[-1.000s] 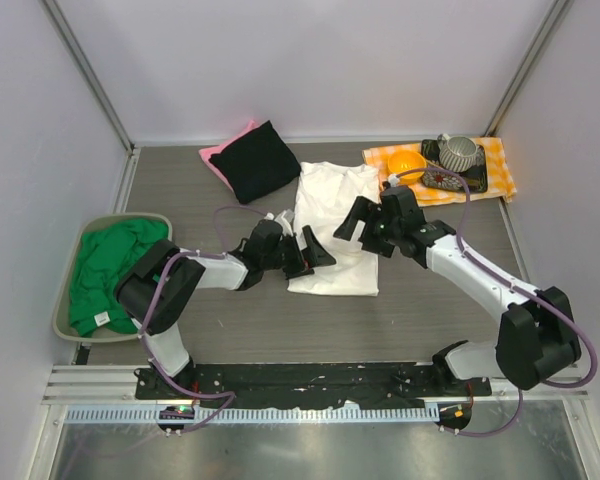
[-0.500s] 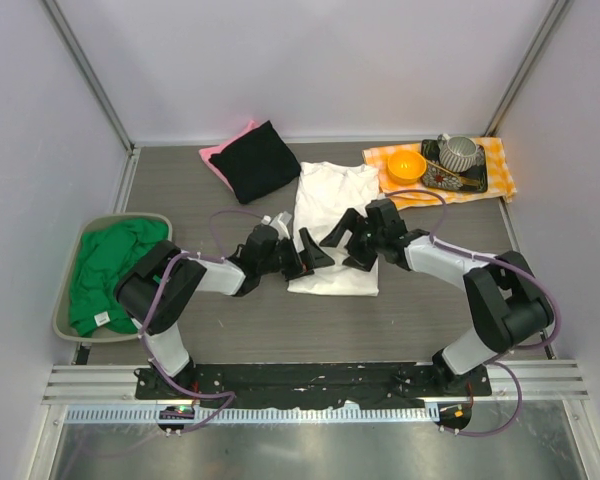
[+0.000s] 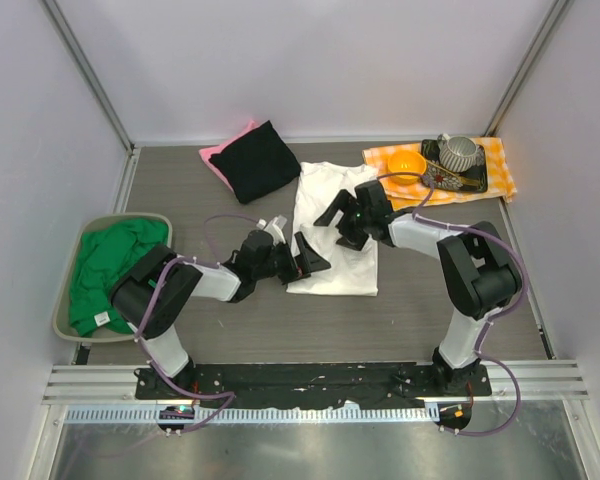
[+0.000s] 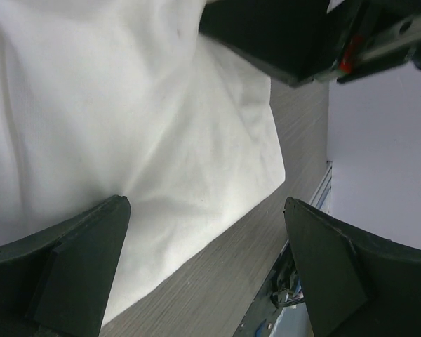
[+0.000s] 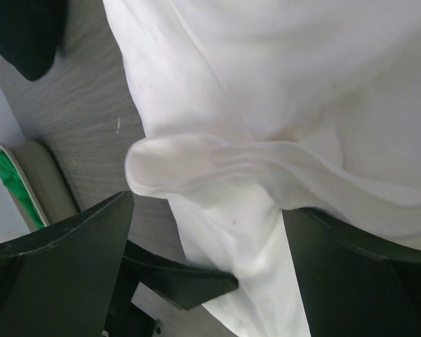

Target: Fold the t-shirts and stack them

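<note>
A white t-shirt (image 3: 330, 200) lies flat in the middle of the table, partly folded, plain side up. My left gripper (image 3: 313, 255) is open at its near left edge, with its jaws low over the hem (image 4: 161, 232). My right gripper (image 3: 338, 225) is open over the shirt's middle, straddling a raised fold of white cloth (image 5: 217, 161) without pinching it. A folded black t-shirt (image 3: 255, 160) rests on a pink one (image 3: 217, 155) at the back left. A green t-shirt (image 3: 105, 265) is bunched in a tray.
The grey-green tray (image 3: 65, 310) sits at the left edge. At the back right, an orange-and-white checked cloth (image 3: 495, 165) carries an orange bowl (image 3: 406, 165) and a grey cup (image 3: 458, 152) on a dark tray. The two grippers are close together over the shirt.
My right gripper has swung left and away from me, from the shirt's right edge to over its middle. The left gripper has hardly moved. Both stayed open.
</note>
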You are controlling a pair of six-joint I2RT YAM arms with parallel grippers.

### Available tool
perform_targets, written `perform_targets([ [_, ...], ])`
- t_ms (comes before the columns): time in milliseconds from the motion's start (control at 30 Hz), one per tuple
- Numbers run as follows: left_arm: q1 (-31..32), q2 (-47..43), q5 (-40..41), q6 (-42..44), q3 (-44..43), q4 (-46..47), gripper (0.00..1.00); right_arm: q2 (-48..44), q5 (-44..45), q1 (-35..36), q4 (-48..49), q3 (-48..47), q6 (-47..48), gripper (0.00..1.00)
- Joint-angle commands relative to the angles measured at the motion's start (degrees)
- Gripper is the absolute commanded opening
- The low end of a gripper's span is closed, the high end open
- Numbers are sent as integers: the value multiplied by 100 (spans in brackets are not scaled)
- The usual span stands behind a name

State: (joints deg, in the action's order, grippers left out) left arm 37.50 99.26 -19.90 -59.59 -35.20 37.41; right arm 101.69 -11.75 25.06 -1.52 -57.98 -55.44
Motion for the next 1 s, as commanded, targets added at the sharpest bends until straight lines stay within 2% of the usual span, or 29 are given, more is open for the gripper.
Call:
perform_targets([
  [0, 21, 67, 197, 132, 408, -832, 100, 245, 322, -168, 187, -767, 279, 93],
  [233, 12, 128, 144, 106, 523, -718, 100, 580, 647, -405, -340, -1751, 815, 93],
  [333, 38, -46, 109, 80, 479, -726, 100, 335, 849, -397, -630, -1893, 1228, 93],
  [367, 39, -169, 109, 71, 453, -778, 100, -5, 867, -370, -648, -1858, 1316, 93],
  [467, 135, -863, 311, 281, 121, -1611, 100, -822, 1479, -195, -1172, -1753, 1834, 94],
  [500, 161, -1048, 381, 447, -29, -2353, 100, -1018, 1691, -168, -1323, -1709, 1931, 95],
  [533, 179, -1389, 503, 509, -170, -2718, 100, -1237, 1789, -133, -1490, -1621, 2097, 96],
  [600, 188, -1593, 531, 650, -583, -3699, 100, -1808, 1947, -115, -2000, -1454, 2151, 96],
  [700, 232, -1796, 504, 835, -804, -4669, 100, -2650, 2237, -89, -2587, -814, 2248, 96],
  [833, 285, -2375, 830, 695, -216, -4848, 100, -3742, 2274, -80, -2924, 564, 2117, 96],
  [967, 311, -2710, 917, 563, 285, -4840, 100, -4578, 1932, -71, -3152, 1332, 1809, 96],
])
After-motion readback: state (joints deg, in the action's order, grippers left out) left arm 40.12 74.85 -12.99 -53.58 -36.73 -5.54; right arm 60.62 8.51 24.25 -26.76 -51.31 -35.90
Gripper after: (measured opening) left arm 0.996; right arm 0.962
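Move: The raised lip of the t-shirt's top layer lies right at my right fingertips, about 1 cm ahead and roughly level. From there the t-shirt's far edge is some 16 cm ahead, the black cushion 18 cm ahead and 19 cm left, the yellow bowl 17 cm ahead and 18 cm right. My left hand has the lip about 10 cm ahead and 5 cm right; the near-left corner sits 4 cm back and 5 cm left of it. With my open right fingers already at the lip, I push it forward over the shirt by about 8 cm, then lift about 12 cm and swing back and right, off past the shirt's right side, fingers tipping up. My left hand keeps resting near the bottom left almost still, then leaves back and left about 8 cm, rising slightly and rolling some 15 degrees. Both grippers stay open. ##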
